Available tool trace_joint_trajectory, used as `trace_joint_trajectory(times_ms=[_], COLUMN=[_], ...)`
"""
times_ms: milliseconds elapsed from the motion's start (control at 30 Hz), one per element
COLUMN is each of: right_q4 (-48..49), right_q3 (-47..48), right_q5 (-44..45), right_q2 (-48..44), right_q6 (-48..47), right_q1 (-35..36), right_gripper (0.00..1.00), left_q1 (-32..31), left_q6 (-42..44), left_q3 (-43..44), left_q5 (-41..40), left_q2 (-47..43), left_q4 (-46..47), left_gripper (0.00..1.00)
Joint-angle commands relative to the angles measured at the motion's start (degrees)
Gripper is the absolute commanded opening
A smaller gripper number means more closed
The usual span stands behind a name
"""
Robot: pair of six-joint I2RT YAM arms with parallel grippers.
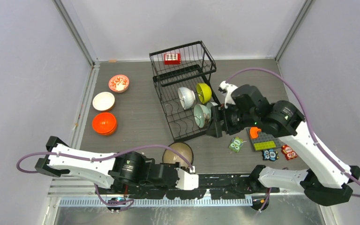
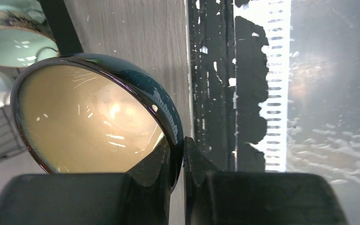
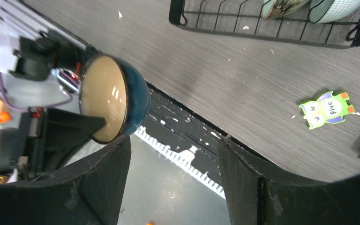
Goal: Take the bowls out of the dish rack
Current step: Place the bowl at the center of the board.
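Note:
The black wire dish rack (image 1: 161,80) stands at the back centre. A white bowl (image 1: 186,97), a lime-yellow bowl (image 1: 204,93) and a pale mint bowl (image 1: 200,115) stand on edge in its lower tier. My left gripper (image 2: 177,140) is shut on the rim of a dark bowl with a tan inside (image 2: 89,117), held tilted just in front of the rack (image 1: 178,153). My right gripper (image 1: 215,124) hangs open beside the rack's right front corner, close to the mint bowl, nothing between its fingers (image 3: 108,164).
On the table at the left sit a red-patterned white bowl (image 1: 118,83), a plain white bowl (image 1: 103,101) and stacked orange bowls (image 1: 104,123). Owl cards (image 1: 236,144) and toy blocks (image 1: 265,140) lie to the right. A red block lies in the upper basket.

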Motion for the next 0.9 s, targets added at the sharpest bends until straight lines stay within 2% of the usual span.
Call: trace_joint_trajectory(times_ms=[0, 100, 233, 567, 733, 867], right_q4=[-4.35, -3.4, -1.57, 0.36, 1.03, 0.84], right_q3=[2.94, 3.04, 4.09, 6.85, 7.12, 7.14], right_q5=[7.66, 11.76, 14.42, 14.73, 14.07, 14.06], right_q2=[1.49, 4.47, 8.57, 16.77, 19.19, 21.04], right_q6=[0.26, 2.14, 3.14, 2.06, 1.93, 1.79], right_q1=[8.41, 15.38, 20.12, 23.59, 24.55, 26.42], right_gripper=[0.71, 0.71, 0.69, 0.59, 0.5, 0.49], left_q1=[-1.01, -1.13, -1.15, -2.03, -2.07, -2.2], left_q6=[10.15, 12.25, 12.31, 11.33, 11.5, 11.41], left_q3=[3.29, 2.9, 3.38, 4.33, 5.34, 5.93], left_q5=[-4.72, -2.9, -1.0, 0.47, 2.03, 2.63], left_q2=[-1.46, -2.11, -1.86, -1.67, -1.12, -1.18], left_q4=[2.73, 2.15, -0.14, -2.31, -3.28, -3.68], left_gripper=[0.0, 0.0, 0.0, 0.0, 0.0, 0.0])
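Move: Straight ahead of the left hand, which already holds it by its near rim, the blue bowl has its middle some 6 cm out and about level in height. From the open, empty right hand that middle lies roughly 12 cm to the left, 8 cm back and 9 cm down. A light green bowl in the rack is about 5 cm ahead of the right hand, 4 cm to its left and 18 cm below; the green Five toy sits about 6 cm back, 10 cm to its right and 25 cm below. Bringing its fingers to the held blue bowl, the right hand goes back and left first, then on left and down to the bowl's far right rim, about 9 cm left, 6–7 cm down and 3–4 cm back in all. It turns some 15 degrees counter-clockwise, its left side dipping, and its fingers close partway, still apart; whether they touch can't be seen. The left hand keeps its pinch, easing about 1.5 cm left and turning roughly 10 degrees clockwise. ##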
